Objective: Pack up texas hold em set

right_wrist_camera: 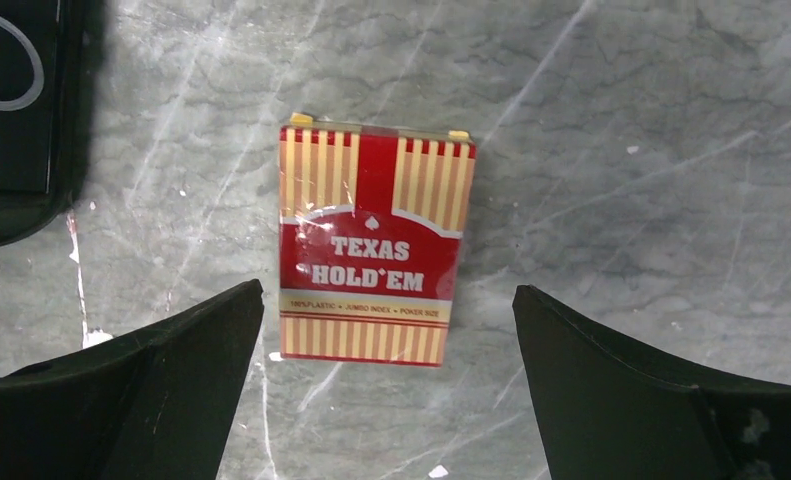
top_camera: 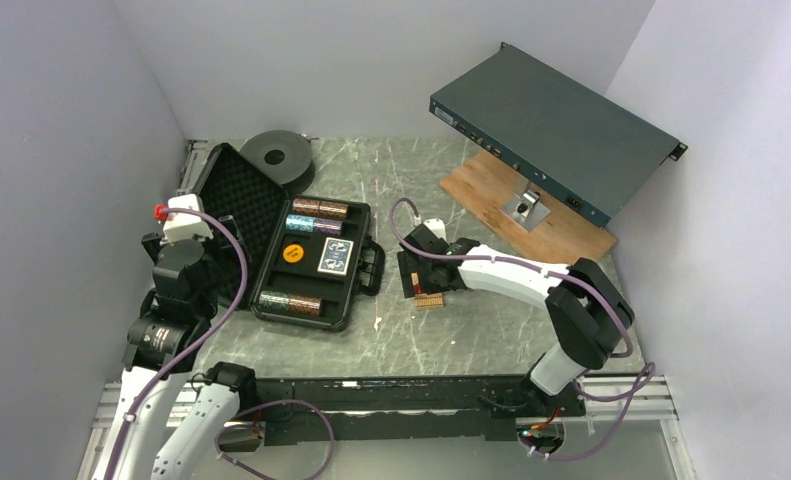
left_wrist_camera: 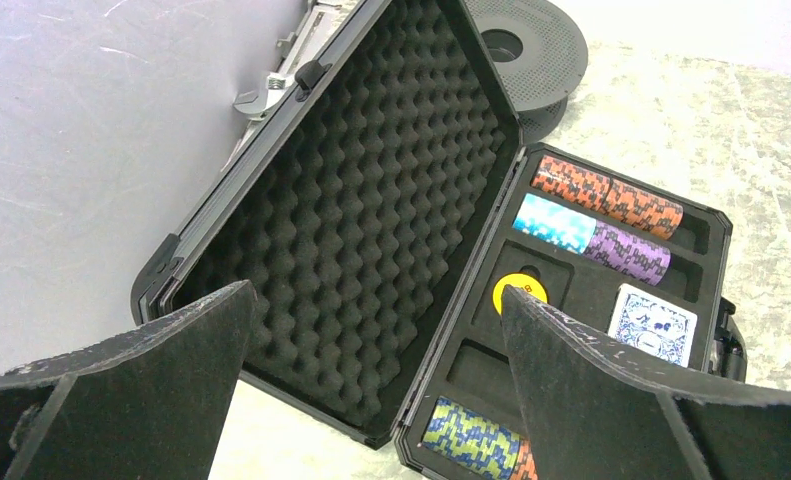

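The black briefcase (top_camera: 356,300) lies open on the table at the left, its foam-lined lid (left_wrist_camera: 371,200) raised toward the left wall. In its tray are chip stacks, orange-brown (left_wrist_camera: 606,195), blue-purple (left_wrist_camera: 591,235) and green-blue (left_wrist_camera: 471,435), a yellow round button (left_wrist_camera: 519,290) and a blue card deck (left_wrist_camera: 653,322). A red "Texas Hold'em" card deck (right_wrist_camera: 371,245) lies flat on the table right of the case. My right gripper (right_wrist_camera: 388,288) is open just above it, one finger on each side, not touching. My left gripper (left_wrist_camera: 376,292) is open and empty above the case's left side.
A black round spool (top_camera: 277,153) lies behind the case. A large dark-grey metal box (top_camera: 551,125) rests tilted on a wooden board (top_camera: 561,235) at the back right. The case handle (right_wrist_camera: 11,110) is just left of the red deck. Walls close in on both sides.
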Controlling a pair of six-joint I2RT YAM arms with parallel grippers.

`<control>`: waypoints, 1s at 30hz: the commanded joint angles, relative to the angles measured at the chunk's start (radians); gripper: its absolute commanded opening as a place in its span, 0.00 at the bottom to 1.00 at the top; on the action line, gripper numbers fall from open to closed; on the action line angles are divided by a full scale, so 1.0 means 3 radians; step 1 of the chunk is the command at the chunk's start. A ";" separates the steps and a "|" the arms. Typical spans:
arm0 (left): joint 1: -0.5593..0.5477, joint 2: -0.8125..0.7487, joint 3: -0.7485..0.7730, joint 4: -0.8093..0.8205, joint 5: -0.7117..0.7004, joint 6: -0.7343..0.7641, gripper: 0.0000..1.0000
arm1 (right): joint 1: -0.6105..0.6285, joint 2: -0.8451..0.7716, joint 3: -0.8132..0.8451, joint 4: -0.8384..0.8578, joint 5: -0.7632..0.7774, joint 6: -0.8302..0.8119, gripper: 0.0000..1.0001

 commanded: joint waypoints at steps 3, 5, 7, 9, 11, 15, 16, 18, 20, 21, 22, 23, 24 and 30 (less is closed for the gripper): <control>0.0015 0.0047 0.0016 0.0123 0.0065 0.0044 0.99 | -0.0009 0.0197 0.0261 0.0113 -0.0071 -0.0113 1.00; 0.0015 0.0030 0.0007 0.0126 0.0052 0.0047 0.99 | -0.0011 0.0242 0.0280 0.0101 -0.0060 -0.0132 1.00; 0.0015 0.0016 0.0001 0.0133 0.0044 0.0051 0.99 | -0.0015 0.0271 0.0290 0.0096 -0.0059 -0.0144 0.99; 0.0015 0.0014 0.0001 0.0138 0.0048 0.0051 0.99 | -0.0015 0.0294 0.0293 0.0096 -0.0059 -0.0145 0.97; 0.0014 0.0015 0.0002 0.0136 0.0054 0.0053 0.99 | -0.0016 0.0316 0.0293 0.0082 -0.0052 -0.0136 0.95; 0.0015 0.0018 0.0011 0.0128 0.0081 0.0046 0.99 | -0.0014 0.0343 0.0272 0.0082 -0.0039 -0.0135 0.89; 0.0015 0.0017 0.0011 0.0132 0.0090 0.0044 0.99 | -0.0014 0.0356 0.0274 0.0078 -0.0039 -0.0135 0.87; 0.0015 0.0015 0.0011 0.0136 0.0106 0.0046 0.99 | -0.0015 0.0382 0.0292 0.0066 -0.0040 -0.0134 0.83; 0.0015 0.0017 0.0011 0.0133 0.0106 0.0052 0.99 | -0.0016 0.0412 0.0305 0.0065 -0.0039 -0.0140 0.80; 0.0015 0.0011 0.0010 0.0133 0.0106 0.0051 0.99 | -0.0014 0.0439 0.0318 0.0058 -0.0039 -0.0145 0.78; 0.0015 0.0010 0.0011 0.0133 0.0106 0.0052 0.99 | -0.0013 0.0461 0.0334 0.0043 -0.0039 -0.0149 0.74; 0.0015 0.0009 0.0011 0.0131 0.0110 0.0051 0.99 | -0.0013 0.0481 0.0353 0.0032 -0.0039 -0.0150 0.69; 0.0015 0.0005 0.0011 0.0129 0.0107 0.0046 0.99 | -0.0015 0.0499 0.0365 0.0019 -0.0039 -0.0148 0.66; 0.0015 -0.0018 0.0001 0.0143 0.0102 0.0057 0.99 | -0.0015 0.0473 0.0473 -0.0113 -0.0069 -0.0148 0.51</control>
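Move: Just under the right hand lies the red-and-cream Texas Hold'em card box, flat on the table, about 1 cm ahead, 1 cm to the left and 3 cm below. The case handle is some 12 cm left and 5 cm ahead of this hand, and the blue-backed deck in the case about 19 cm left and 7 cm ahead, both roughly 1 cm lower. From the left hand, the box lies about 38 cm right, 3 cm ahead and 27 cm below. Sinking a little over 2 cm onto the card box, the right hand first eases about 1 cm forward and 1 cm left to straddle it. Then its wide-open fingers close by about a third while it keeps going down, until the tips meet the box's two long sides and pinch it, the grip building at the end. ##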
